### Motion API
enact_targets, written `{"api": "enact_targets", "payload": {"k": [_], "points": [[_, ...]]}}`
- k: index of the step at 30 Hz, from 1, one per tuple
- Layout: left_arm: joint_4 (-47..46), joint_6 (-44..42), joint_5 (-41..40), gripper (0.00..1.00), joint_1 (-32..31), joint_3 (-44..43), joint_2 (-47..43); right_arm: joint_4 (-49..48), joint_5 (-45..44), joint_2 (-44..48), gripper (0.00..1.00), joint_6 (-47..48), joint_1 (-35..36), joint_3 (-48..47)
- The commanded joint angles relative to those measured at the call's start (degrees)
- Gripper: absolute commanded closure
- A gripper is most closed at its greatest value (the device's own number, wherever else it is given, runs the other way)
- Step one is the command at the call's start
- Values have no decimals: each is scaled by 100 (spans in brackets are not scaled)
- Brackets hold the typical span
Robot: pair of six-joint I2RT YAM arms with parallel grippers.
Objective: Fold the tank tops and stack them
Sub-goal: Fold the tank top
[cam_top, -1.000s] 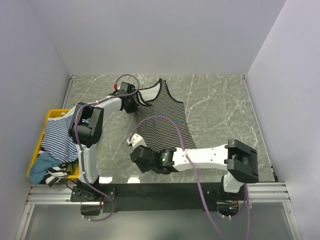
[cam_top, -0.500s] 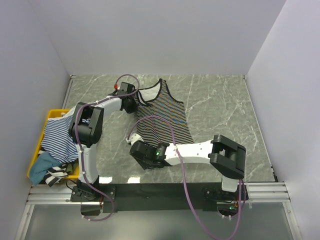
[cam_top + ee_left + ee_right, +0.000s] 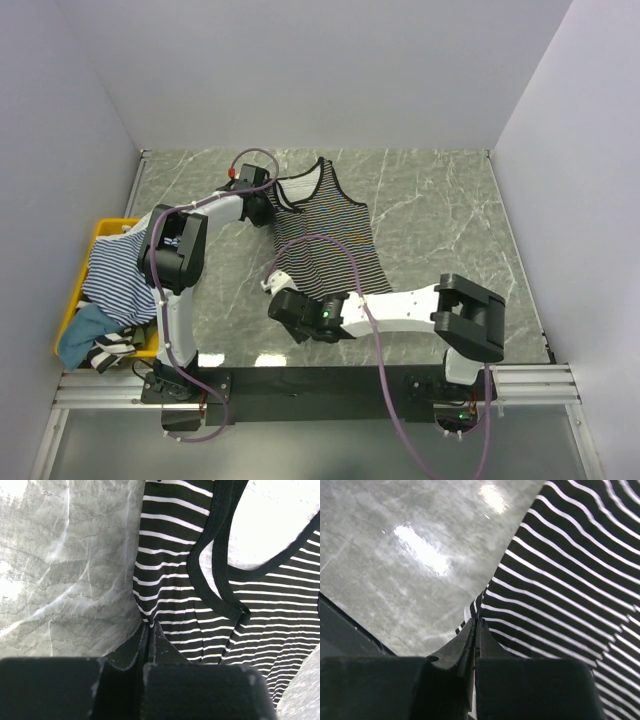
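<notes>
A black-and-white striped tank top (image 3: 328,232) with black trim lies spread on the marble table, neckline toward the far wall. My left gripper (image 3: 264,208) is shut on its left side edge below the armhole; in the left wrist view the fingertips (image 3: 156,630) pinch the striped fabric (image 3: 170,580). My right gripper (image 3: 279,282) is shut on the near-left hem corner, and the right wrist view shows the striped corner (image 3: 479,600) caught between the closed fingertips (image 3: 484,630). More striped tank tops (image 3: 112,268), blue and white, are piled in the bin at the left.
A yellow bin (image 3: 104,229) sits at the table's left edge with the piled tops and a teal cloth (image 3: 82,332). White walls close in the table on three sides. Purple cables loop over both arms. Bare marble (image 3: 440,210) lies right of the garment.
My right gripper was open beside the hem corner and has now shut on it, with the arm shifting slightly right. The left gripper has held its grip without moving.
</notes>
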State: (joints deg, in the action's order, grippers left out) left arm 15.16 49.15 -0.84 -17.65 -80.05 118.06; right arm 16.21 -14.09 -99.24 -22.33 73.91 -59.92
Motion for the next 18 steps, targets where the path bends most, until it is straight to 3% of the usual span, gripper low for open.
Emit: {"api": "enact_targets", "payload": {"k": [1,7,18], "points": [[92,-124,40,100,42,-151,200,75,-505,563,100,-219,264,208],[207,-204,40,99,139,-335,279,233,-1139,1108,100,-447,677,472],[277,-309,163,99,341,-380,314,778,-2080,871,100,-1229,1617,534]]}}
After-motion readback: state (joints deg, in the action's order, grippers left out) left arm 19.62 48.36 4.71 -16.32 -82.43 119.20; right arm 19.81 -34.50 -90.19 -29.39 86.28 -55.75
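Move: The right hand already pinches the left hem corner of the folded tank top, just above the table. The front table edge it is drawn towards lies about 9 cm straight back and some 2 cm lower; the tank top's middle is about 22 cm ahead and 8 cm right. From the left hand, which grips the same side by the armhole, that hem corner lies about 31 cm back and 5 cm right, and the neck opening 11 cm ahead and 7 cm right. Up first, about 4 cm, then back towards the front table edge by some 3 cm and a little to the right, the shut right fingers keep the hem corner pinched and lift it, their tips swinging forward by 10 to 15 degrees. The left hand keeps its pinch near the armhole almost in place, easing back barely a centimetre. ##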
